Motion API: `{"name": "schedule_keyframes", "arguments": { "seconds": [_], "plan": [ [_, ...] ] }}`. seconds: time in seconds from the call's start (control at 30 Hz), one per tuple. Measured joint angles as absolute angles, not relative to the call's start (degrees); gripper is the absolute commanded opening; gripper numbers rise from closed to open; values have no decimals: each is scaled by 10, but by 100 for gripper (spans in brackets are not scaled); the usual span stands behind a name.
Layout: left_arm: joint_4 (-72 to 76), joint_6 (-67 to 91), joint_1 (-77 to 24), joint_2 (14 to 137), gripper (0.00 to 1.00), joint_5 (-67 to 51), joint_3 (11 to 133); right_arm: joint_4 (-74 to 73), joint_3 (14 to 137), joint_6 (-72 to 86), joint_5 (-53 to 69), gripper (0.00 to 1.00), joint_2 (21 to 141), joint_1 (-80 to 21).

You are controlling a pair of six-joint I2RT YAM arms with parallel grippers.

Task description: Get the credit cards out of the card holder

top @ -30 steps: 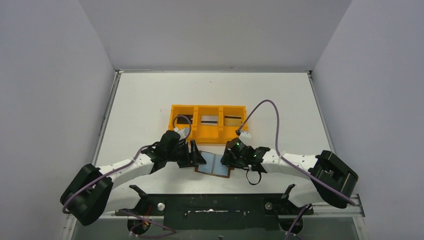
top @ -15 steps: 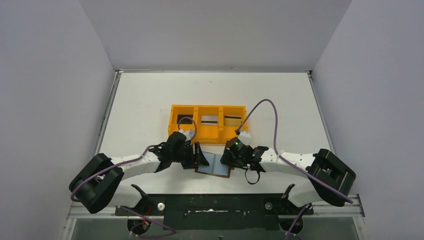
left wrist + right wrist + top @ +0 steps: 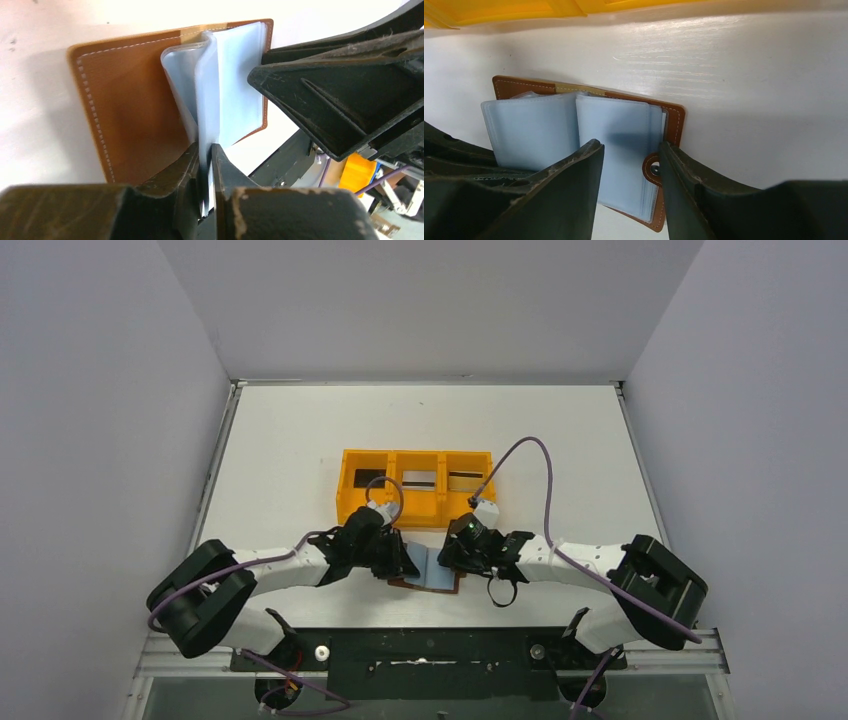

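Observation:
The card holder (image 3: 432,570) lies open on the table between my two grippers, brown leather (image 3: 130,100) with pale blue-grey pockets (image 3: 534,127). My left gripper (image 3: 206,155) (image 3: 405,560) is shut on one upright pocket leaf (image 3: 207,90) at the holder's middle. My right gripper (image 3: 630,147) (image 3: 452,556) stands open over the right-hand pockets, with the snap tab (image 3: 653,170) between its fingers. Three credit cards lie in the orange tray: black (image 3: 368,478), silvery grey (image 3: 420,479) and tan-gold (image 3: 463,480). No card shows in the pockets.
The orange three-compartment tray (image 3: 392,502) (image 3: 524,10) stands just beyond the holder, close to both wrists. A purple cable (image 3: 530,455) loops over the right arm. Grey walls enclose the white table (image 3: 300,430) on three sides.
My left gripper has moved right onto the card holder and shut on a pocket leaf. The right gripper has barely shifted and stays open.

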State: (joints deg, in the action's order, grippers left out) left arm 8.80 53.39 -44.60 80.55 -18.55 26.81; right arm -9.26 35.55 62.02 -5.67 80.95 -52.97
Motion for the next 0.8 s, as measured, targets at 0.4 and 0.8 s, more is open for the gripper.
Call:
{"name": "schedule_keyframes", "arguments": {
  "seconds": [0.4,0.8],
  "plan": [
    [-83,524,-444,633,61,-53,287,-138,413,538,-61,60,798,-529],
    [-298,490,-401,410,90,177,357,-230,478,411,-211,80,620,-449]
  ]
}}
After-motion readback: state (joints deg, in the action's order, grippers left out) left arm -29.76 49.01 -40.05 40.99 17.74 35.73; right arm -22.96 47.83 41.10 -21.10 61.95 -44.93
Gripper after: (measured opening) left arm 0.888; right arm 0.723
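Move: The card holder lies open, its middle about 4 cm to the right of the left gripper, 1 cm ahead and 3 cm below; the left fingers already pinch its raised left-hand sleeves. From the right gripper, whose fingertips are at the right half, that middle is roughly 5 cm to the left, level fore and aft, and 2 cm down. The yellow bin's middle is about 20 cm ahead of the left gripper and 1 cm to its right, nearly at its height. Open the left fingers wide to let go of the sleeves and draw that gripper away from the card holder, left and up about 13 cm each and slightly forward, turning it counter-clockwise and tipping its fingers up. A beat later, raise the right gripper some 15 cm off the holder's right half, going forward and then also right, fingers opening further and tipping up. ##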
